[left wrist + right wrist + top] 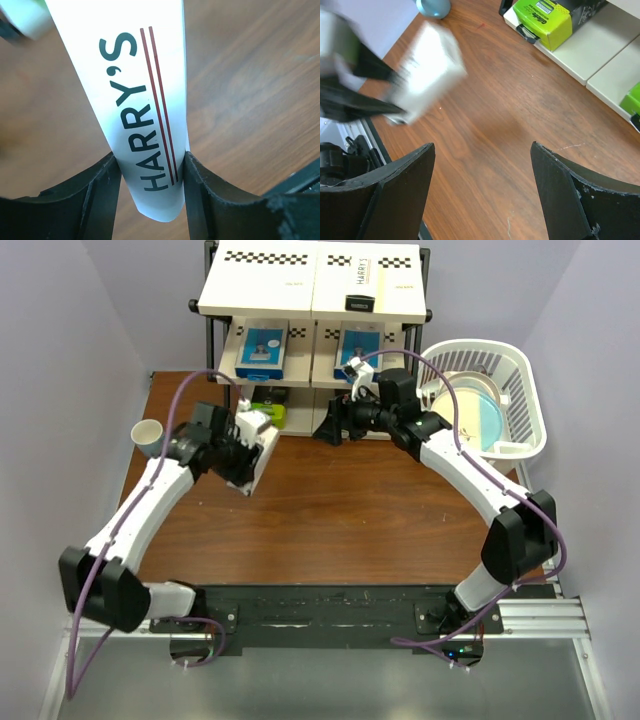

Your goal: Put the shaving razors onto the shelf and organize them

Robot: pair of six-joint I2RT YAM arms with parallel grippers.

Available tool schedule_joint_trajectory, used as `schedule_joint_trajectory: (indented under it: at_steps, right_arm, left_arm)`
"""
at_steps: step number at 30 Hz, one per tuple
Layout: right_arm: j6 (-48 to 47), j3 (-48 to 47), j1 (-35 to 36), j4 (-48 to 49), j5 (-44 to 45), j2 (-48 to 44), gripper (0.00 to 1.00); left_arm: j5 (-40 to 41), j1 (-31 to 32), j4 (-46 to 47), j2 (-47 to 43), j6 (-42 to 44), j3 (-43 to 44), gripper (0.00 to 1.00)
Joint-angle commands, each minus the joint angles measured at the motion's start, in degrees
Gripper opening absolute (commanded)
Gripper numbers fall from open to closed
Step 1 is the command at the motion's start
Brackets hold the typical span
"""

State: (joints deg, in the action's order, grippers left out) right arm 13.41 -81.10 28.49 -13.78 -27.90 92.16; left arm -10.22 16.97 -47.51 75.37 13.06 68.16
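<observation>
My left gripper [150, 165] is shut on the near end of a long white "HARRY'S" razor box [135, 75]. It holds the box [260, 448] above the table's left half, in front of the shelf [225, 302]. A second white box [362, 285] lies on the top board. Two blue-and-white boxes [262, 348] [355, 345] sit on the middle tier. Two black boxes with lime-green ends [542, 17] [632, 100] rest on the bottom board. My right gripper [482, 150] hangs open over bare wood by the shelf's lower front [328, 430], holding nothing.
A white plastic basket [525, 390] with a white-and-blue plate [480, 415] stands right of the shelf, close behind the right arm. A paper cup [148, 433] sits at the table's left edge beside the left arm.
</observation>
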Motion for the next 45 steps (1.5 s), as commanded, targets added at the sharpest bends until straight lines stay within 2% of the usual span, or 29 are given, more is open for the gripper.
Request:
schedule_joint_trajectory:
  at_steps: [1,5,9,14,20,23,28,34,38,45]
  right_arm:
    - [-1.90,-0.29,-0.45,-1.33,0.13,-3.13,0.81]
    - [-1.90,0.15,-0.45,-1.78,-0.40,-3.04,0.81]
    - [-1.90,1.73,-0.45,-1.42,-0.05,-4.00,0.81]
    - [-2.07,4.28,-0.45,-1.42,0.30,-6.02,0.81]
    - [-2.33,6.83,-0.54,-0.63,1.00,-7.78,0.82]
    - [-2.77,7.89,-0.63,-0.55,1.62,-8.92,0.82]
    - [-3.13,9.73,-1.33,-0.55,2.15,-10.77,0.82]
    - [-3.04,11.31,-2.91,-0.81,2.50,-12.09,0.82]
    - [-2.43,11.93,-3.97,-0.55,2.33,-12.00,0.82]
    - [-1.90,11.93,-4.58,-0.19,1.97,-11.04,0.82]
  left_arm:
    - [-3.40,-1.67,-3.81,-4.27,6.71,9.08,0.41]
    - [-9.71,-3.61,-6.02,-3.66,8.99,18.22,0.40]
    - [-13.33,-4.14,-4.53,-1.11,8.91,32.71,0.40]
    - [-9.66,-4.32,0.20,8.11,7.25,52.03,0.41]
    - [-5.51,-4.32,8.81,18.57,3.03,64.53,0.43]
    - [-4.90,-4.32,14.17,22.44,0.22,67.70,0.43]
    - [-3.85,-4.32,17.62,28.59,-1.45,72.90,0.45]
    - [-5.33,-6.51,22.98,30.79,-5.57,72.29,0.46]
    - [-7.00,-8.97,23.77,32.55,-8.57,72.73,0.46]
    - [-7.80,-9.33,25.09,34.66,-9.72,72.90,0.50]
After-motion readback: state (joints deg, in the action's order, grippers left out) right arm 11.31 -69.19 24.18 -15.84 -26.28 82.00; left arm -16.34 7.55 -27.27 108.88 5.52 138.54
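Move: The left hand already holds the white Harry's box; its place is the left half of the top shelf, roughly 29 cm ahead, 5 cm to the right and 22 cm higher. The other Harry's box lies about 17 cm right of that spot. The left blue box is some 21 cm ahead, 4 right and 5 up; the left green box 14 ahead, 3 right and 10 below. From the right hand, the spot is about 21 cm ahead, 12 left and 13 up. Still pinching the Harry's box by its end, the left hand swings it steeply up some 33 cm, then forward about 23 cm towards the top shelf's left front, the wrist tipping up roughly 50 degrees until the fingers are near level. The empty right hand, fingers open, eases right, slightly back and down, away from the shelf. ##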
